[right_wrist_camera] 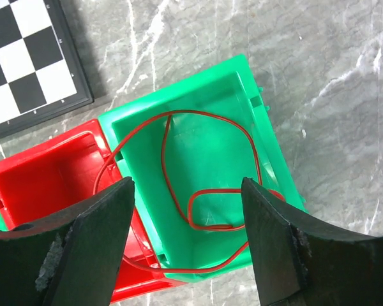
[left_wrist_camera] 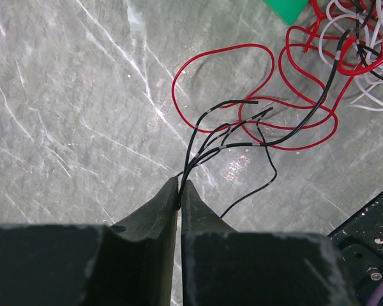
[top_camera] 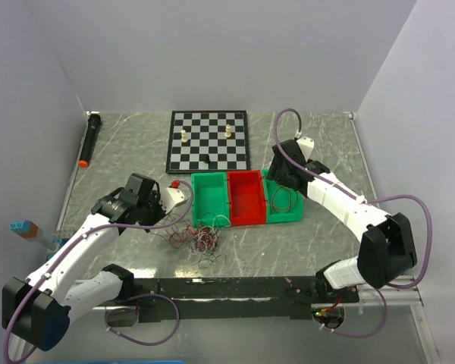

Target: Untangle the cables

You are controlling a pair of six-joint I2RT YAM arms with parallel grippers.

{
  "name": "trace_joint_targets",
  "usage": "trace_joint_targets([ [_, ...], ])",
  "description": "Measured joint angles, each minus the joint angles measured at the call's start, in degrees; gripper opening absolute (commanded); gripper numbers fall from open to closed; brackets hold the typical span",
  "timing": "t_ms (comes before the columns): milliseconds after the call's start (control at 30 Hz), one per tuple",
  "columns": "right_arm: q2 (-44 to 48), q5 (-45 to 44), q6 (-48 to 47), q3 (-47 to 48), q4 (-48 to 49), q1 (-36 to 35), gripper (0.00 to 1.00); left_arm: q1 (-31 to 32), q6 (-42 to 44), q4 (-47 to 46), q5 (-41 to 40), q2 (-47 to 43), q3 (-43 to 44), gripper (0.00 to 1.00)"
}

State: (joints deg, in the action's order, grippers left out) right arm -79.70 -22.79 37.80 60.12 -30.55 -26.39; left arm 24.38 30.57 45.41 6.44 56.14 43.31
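Note:
The cables form a red, black and white tangle on the marble table in front of the bins. In the left wrist view my left gripper is shut on a few thin black cables that run toward the tangle, past a loose red loop. From above, the left gripper sits just left of the tangle. My right gripper hangs open over the right green bin, where one red cable lies in loops, one strand draped over the rim. Nothing is between its fingers.
Three bins stand in a row: green, red, green. Behind them lies a chessboard with a few pieces. A black marker with an orange tip lies at the far left, and a blue-orange block sits at the left edge.

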Motion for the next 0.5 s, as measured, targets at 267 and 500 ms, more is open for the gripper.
trace_joint_targets([
  [267,8.6,3.1,-5.4,-4.1,5.7,-4.7,0.74,0.0,0.0,0.0,0.0,0.0,0.0,0.12],
  [500,4.9,5.4,-10.8,-3.1,9.9,-10.6,0.69,0.0,-0.2,0.0,0.0,0.5,0.0,0.12],
])
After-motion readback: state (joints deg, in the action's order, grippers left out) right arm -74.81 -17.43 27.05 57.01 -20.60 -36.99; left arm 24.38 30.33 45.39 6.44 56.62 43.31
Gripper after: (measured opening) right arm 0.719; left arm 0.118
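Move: The red cable's arc bulging over the divider lies about 5 cm left of the open right hand, level with it and 6 cm below; the right green bin is 1 cm ahead, directly below, and the red bin's middle 11 cm left, level ahead-and-back. The cable tangle is some 25 cm left and 13 cm back. From the left hand the arc is about 33 cm right and 12 cm ahead. The right hand swings about 8 cm left over the red bin, wide open, rising then dipping, turning 20 degrees counter-clockwise. ##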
